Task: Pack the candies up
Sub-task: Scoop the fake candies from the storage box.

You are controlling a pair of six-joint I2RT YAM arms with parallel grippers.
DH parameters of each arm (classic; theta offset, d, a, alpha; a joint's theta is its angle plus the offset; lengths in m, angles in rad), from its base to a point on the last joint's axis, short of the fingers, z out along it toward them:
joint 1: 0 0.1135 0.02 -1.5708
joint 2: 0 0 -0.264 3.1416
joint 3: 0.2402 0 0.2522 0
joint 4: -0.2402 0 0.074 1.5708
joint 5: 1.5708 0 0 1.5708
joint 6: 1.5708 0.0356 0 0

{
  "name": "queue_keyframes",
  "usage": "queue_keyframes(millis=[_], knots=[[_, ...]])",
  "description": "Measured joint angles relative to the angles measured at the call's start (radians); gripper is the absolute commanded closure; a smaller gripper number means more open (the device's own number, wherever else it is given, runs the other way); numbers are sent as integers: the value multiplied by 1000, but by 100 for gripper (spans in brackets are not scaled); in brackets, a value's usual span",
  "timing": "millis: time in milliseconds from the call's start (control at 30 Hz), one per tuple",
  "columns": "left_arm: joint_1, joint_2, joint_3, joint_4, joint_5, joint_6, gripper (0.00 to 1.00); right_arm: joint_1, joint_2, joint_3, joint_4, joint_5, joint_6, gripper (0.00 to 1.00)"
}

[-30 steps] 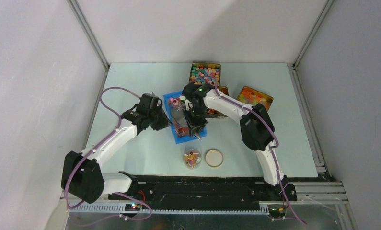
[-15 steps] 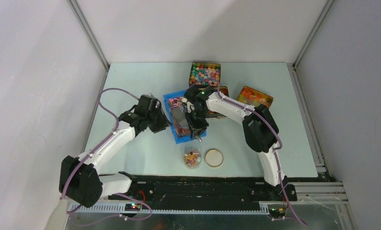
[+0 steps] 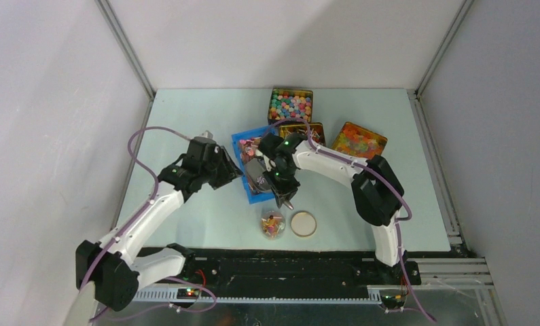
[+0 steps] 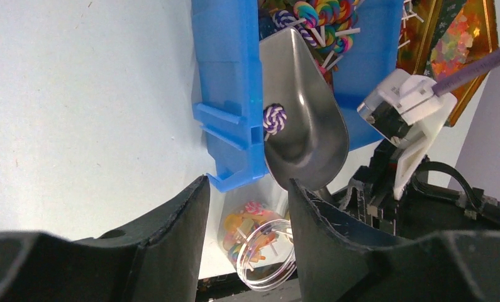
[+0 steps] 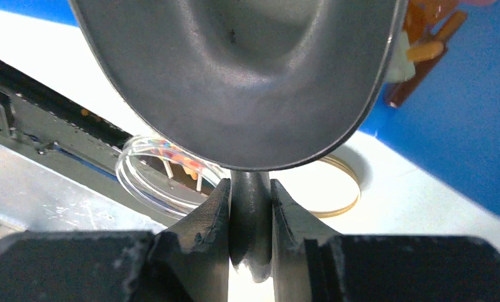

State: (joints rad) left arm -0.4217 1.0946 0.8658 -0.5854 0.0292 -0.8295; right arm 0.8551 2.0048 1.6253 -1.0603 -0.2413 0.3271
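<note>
The candies (image 4: 316, 16) are small swirl sweets on white sticks, heaped at the far end of a blue bin (image 4: 228, 82). One purple-and-white candy (image 4: 274, 117) lies in a metal scoop (image 4: 304, 119) tilted over the bin's near end. My right gripper (image 5: 250, 189) is shut on the scoop's handle (image 5: 250, 217), just above the clear jar (image 3: 273, 224), which holds some candies. The jar (image 4: 260, 239) also shows between the fingers of my left gripper (image 4: 247, 214). That gripper is open and empty, just off the bin's near-left corner.
A round lid (image 3: 303, 223) lies right of the jar. Behind the bin (image 3: 238, 144) stand three tins: pastel balls (image 3: 291, 105), orange jellies (image 3: 361, 139) and a third (image 3: 312, 129) partly hidden by the right arm. The black base rail (image 3: 287, 268) runs along the near edge.
My left jaws have opened wider and the left arm has drawn back from the bin. My right gripper has carried the scoop along the bin toward the jar.
</note>
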Motion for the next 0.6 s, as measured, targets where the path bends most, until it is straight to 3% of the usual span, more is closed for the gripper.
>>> queue_keyframes(millis=[600], knots=[[-1,-235,-99,26,36,22,21,106,-306,-85,-167,97,24,100]])
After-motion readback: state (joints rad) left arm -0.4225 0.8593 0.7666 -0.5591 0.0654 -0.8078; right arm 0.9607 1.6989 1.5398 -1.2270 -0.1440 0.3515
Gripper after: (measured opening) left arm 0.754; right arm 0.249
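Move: The storage box, the clear round jar, stands about 6 cm back and 3 cm left of my right hand, its middle some 4 cm lower; the lid lies about 6 cm back and 6 cm right. The blue tray's middle is roughly 10 cm ahead and 6 cm left of that hand. From my left hand the jar is some 11 cm back, 12 cm right and 11 cm down, with the tray's middle about 5 cm ahead and 8 cm right. Still gripping the scoop's handle, I draw my right hand back and rightward, then lift more steeply, rising about 7 cm in all while coming back nearly 6 and going 4 cm right, out of the blue tray and to roughly above the lid. My left hand, empty, backs off and then rises, about 2.5 cm each, spreading its fingers wider and tipping them up slightly. ##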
